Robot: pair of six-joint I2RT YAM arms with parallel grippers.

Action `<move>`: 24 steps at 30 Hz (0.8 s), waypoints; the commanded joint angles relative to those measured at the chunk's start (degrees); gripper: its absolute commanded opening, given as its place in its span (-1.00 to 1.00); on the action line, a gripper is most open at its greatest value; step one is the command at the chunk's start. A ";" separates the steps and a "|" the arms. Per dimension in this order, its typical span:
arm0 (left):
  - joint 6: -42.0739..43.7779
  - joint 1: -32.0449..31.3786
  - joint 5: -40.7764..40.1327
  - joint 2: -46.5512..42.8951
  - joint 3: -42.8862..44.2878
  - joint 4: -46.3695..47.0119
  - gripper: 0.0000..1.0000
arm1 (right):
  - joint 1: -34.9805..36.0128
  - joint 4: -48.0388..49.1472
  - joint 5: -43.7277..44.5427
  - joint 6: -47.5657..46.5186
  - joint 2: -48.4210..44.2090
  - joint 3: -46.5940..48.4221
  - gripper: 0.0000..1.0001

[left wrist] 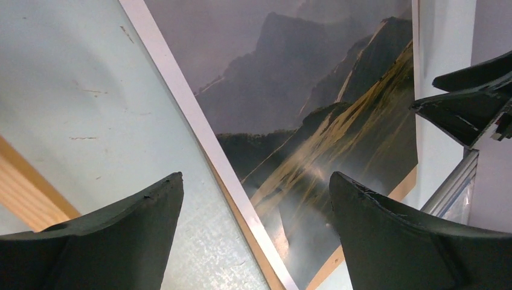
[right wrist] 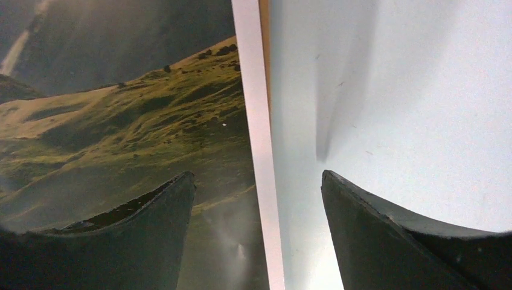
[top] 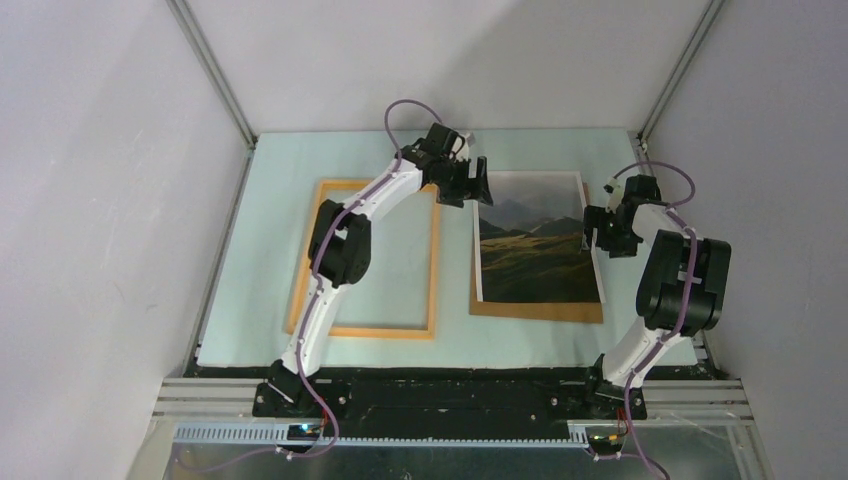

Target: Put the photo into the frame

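Observation:
The photo (top: 535, 240), a dark mountain landscape with a thin white border, lies flat on a brown backing board (top: 540, 310) at the right of the mat. The orange-tan frame (top: 434, 260) lies flat to its left, with my left arm reaching across it. My left gripper (top: 483, 188) stands open over the photo's upper left edge; in the left wrist view its fingertips (left wrist: 163, 193) straddle the white border of the photo (left wrist: 314, 103). My right gripper (top: 597, 235) stands open over the right edge of the photo (right wrist: 151, 121), one finger over the print and one over the mat.
A pale green mat (top: 260, 300) covers the table, bounded by grey walls and aluminium corner posts (top: 215, 75). The right gripper's fingertips (left wrist: 471, 103) show in the left wrist view beyond the photo. A strip of frame (left wrist: 30, 193) lies at that view's lower left.

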 commanded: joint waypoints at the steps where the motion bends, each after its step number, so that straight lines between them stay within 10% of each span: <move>1: -3.74 -0.35 1.79 1.89 0.41 2.88 0.89 | -0.72 0.19 -0.31 -1.88 2.12 1.91 0.61; 24: -4.14 -3.28 2.50 6.35 0.67 3.35 0.88 | 1.33 -4.27 -15.12 -2.15 3.92 2.70 0.53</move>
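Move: From the left gripper the photo's middle is about 14 cm right, 7 cm back and 6 cm below, its left edge running under the hand. The backing board beneath is centred some 2 cm nearer the base; the frame is about 24 cm left of that hand and 11 cm back. From the right gripper, low over the right edge, the photo's middle is 13 cm left, 4 cm ahead, the board's 1 cm ahead, both 2 cm down. Close in on the photo from both sides with both grippers kept open. Lower the left gripper about 4 cm beside the left edge, then slide it right and back until its outer finger meets that edge. Sink the right gripper 1 cm, then sweep it left about 3 cm, rolling its left side up some 10 degrees, bringing its outer finger against the right edge. ##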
